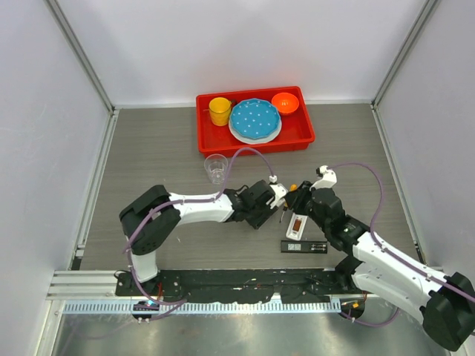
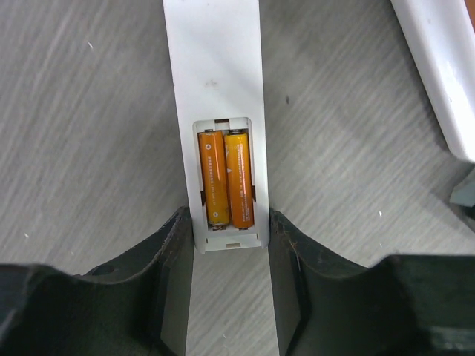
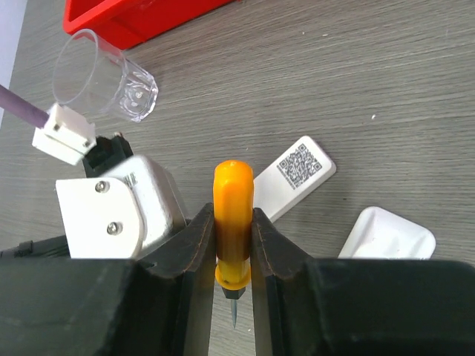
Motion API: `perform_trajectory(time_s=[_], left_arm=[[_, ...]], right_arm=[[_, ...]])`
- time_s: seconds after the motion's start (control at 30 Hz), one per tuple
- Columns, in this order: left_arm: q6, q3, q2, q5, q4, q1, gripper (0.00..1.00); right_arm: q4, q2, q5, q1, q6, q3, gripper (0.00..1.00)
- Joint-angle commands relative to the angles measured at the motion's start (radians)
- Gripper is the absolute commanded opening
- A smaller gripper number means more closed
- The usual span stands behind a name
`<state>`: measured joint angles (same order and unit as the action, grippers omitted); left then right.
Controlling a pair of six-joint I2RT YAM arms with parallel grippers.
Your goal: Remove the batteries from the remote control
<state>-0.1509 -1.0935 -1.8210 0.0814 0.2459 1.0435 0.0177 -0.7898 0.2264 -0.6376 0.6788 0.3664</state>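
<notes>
The white remote control (image 2: 215, 67) lies face down with its battery bay open, and two orange batteries (image 2: 226, 178) sit side by side in it. My left gripper (image 2: 230, 237) is shut on the remote's near end, one finger against each side. From above, the remote (image 1: 297, 225) lies mid-table with the batteries (image 1: 297, 222) out of sight, mostly hidden under my grippers. My right gripper (image 3: 234, 222) is shut on an orange-handled screwdriver (image 3: 234, 193), tip toward the camera. It hovers just right of the left one (image 1: 298, 196).
A black remote (image 1: 304, 246) lies just in front of the white one. A clear cup (image 1: 216, 167) stands behind the left arm. The red tray (image 1: 256, 146) at the back holds a blue plate, a yellow cup and an orange bowl. A loose white piece (image 3: 386, 237) lies nearby.
</notes>
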Motion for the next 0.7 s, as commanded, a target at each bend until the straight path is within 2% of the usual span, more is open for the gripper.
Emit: perform_trajectory(time_s=[0.0,0.17,0.27,0.47,0.67], left_arm=[[0.057,-0.066,-0.027,-0.008,-0.080,-0.028,0.41],[0.071,-0.026,0.003,0.004,-0.099,-0.039,0.60],[0.060,0.041,0.058,0.000,-0.140,-0.043,0.66],[0.043,0.171,0.157,-0.023,-0.232,-0.066,0.68],[0.033,0.234,0.227,-0.078,-0.303,-0.109,0.72]], right_arm=[[0.097,-0.037,0.010,0.026,-0.019,0.016,0.01],[0.140,-0.095,-0.041,0.079,-0.036,0.034,0.01],[0.185,-0.141,-0.062,0.101,-0.038,0.042,0.01],[0.297,-0.265,-0.087,0.128,0.004,0.075,0.01],[0.415,-0.373,-0.165,0.154,0.030,0.106,0.01]])
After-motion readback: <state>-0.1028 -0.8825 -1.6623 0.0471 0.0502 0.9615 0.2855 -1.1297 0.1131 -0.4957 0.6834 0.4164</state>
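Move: The left hand already pinches the battery end of the white remote, whose middle lies about 4 cm ahead and 4 cm right of it. The right hand, gripping the screwdriver, has that middle some 3 cm back, 6 cm to its left and 11 cm below. The other white remote lies about 8 cm back and 1 cm right of the right hand; the black remote, 13 cm back and 4 cm right of it. Left hand nudges the remote forward, releases and withdraws left while right carries screwdriver about 5 cm forward, lowering. ##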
